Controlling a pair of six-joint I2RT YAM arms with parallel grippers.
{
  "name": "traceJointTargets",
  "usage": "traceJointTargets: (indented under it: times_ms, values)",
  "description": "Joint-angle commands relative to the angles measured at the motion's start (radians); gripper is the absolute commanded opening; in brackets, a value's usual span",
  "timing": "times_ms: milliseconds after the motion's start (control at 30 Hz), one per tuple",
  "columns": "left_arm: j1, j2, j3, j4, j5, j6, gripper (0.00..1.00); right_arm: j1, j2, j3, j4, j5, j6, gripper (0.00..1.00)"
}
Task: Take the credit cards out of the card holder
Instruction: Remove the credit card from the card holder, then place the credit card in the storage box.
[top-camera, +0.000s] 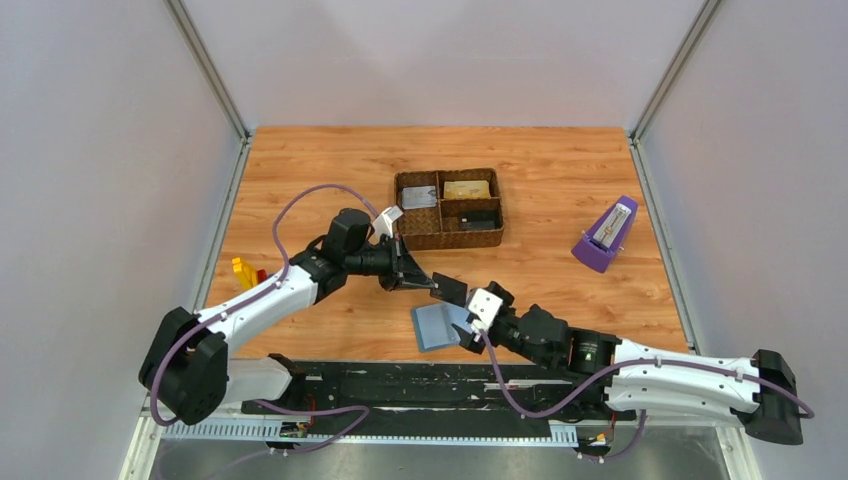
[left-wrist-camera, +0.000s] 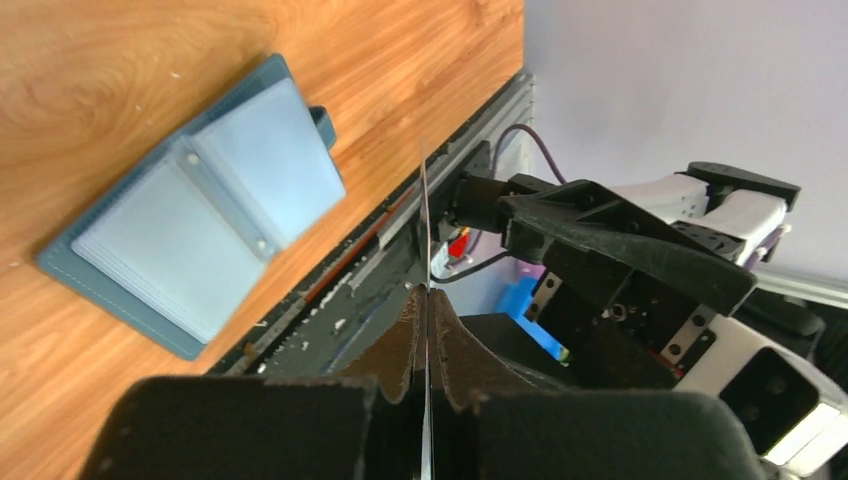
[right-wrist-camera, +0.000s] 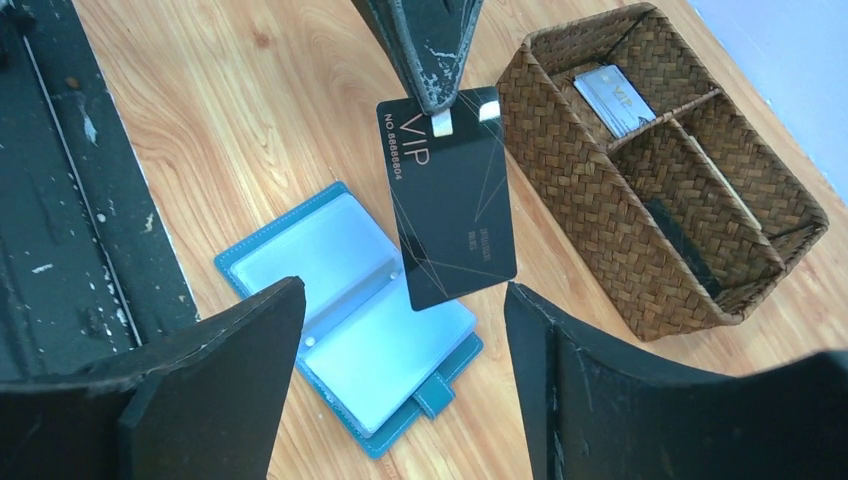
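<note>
The card holder (right-wrist-camera: 350, 325) lies open on the wood, teal outside, pale blue pockets inside; it also shows in the top view (top-camera: 438, 327) and the left wrist view (left-wrist-camera: 200, 230). A black credit card (right-wrist-camera: 452, 205) marked VIP hangs above it, pinched at its top edge by my left gripper (left-wrist-camera: 425, 295), which is shut on it. From the left wrist the card (left-wrist-camera: 424, 220) is seen edge-on. My right gripper (right-wrist-camera: 402, 292) stands open just below the card, one finger on each side, touching nothing. From above, the card (top-camera: 450, 291) sits between both grippers.
A brown woven divided tray (top-camera: 490, 238) stands behind, with a silver card (right-wrist-camera: 612, 98), a gold card (top-camera: 467, 188) and a dark card in its compartments. A purple metronome (top-camera: 605, 236) is at the right. Yellow and red blocks (top-camera: 244, 272) lie at the left.
</note>
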Motion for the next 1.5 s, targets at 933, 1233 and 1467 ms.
traceJointTargets:
  times_ms: [933, 1233, 1467]
  values:
    - [0.064, 0.366, 0.504, 0.016, -0.294, 0.238, 0.00, 0.004, -0.089, 0.447, -0.468, 0.409, 0.996, 1.00]
    - [0.064, 0.581, 0.530, 0.250, -0.240, 0.142, 0.00, 0.004, -0.078, 0.503, -0.511, 0.448, 0.955, 1.00]
    - [0.062, 0.637, 0.560, 0.271, -0.240, 0.139, 0.00, 0.004, -0.059, 0.492, -0.526, 0.450, 0.983, 1.00]
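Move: The left hand holds the black credit card. The black-card compartment of the basket it is bound for lies about 22 cm ahead, 10 cm to its right and 14 cm below. The yellow cards sit some 7 cm beyond that compartment and 2 cm left of it, the silver cards 5 cm beyond and 13 cm left of it. The card holder lies 16 cm below the left hand, level with it and 4 cm right. From the empty right hand the compartment is 26 cm ahead, 1 cm right and 12 cm down. Still pinching the black card by its end, the left hand carries it away from above the card holder and forward about 20 cm to the basket, arching up some 6 cm on the way, then drifting 5 cm right as it sinks about 10 cm from the top of the arc towards the black cards, the wrist turning a little counter-clockwise. The right hand, already off the card, spreads its fingers fully and backs out of the way, rising some 13 cm and shifting 5 cm right while its wrist rolls, tips down and swings clockwise. ##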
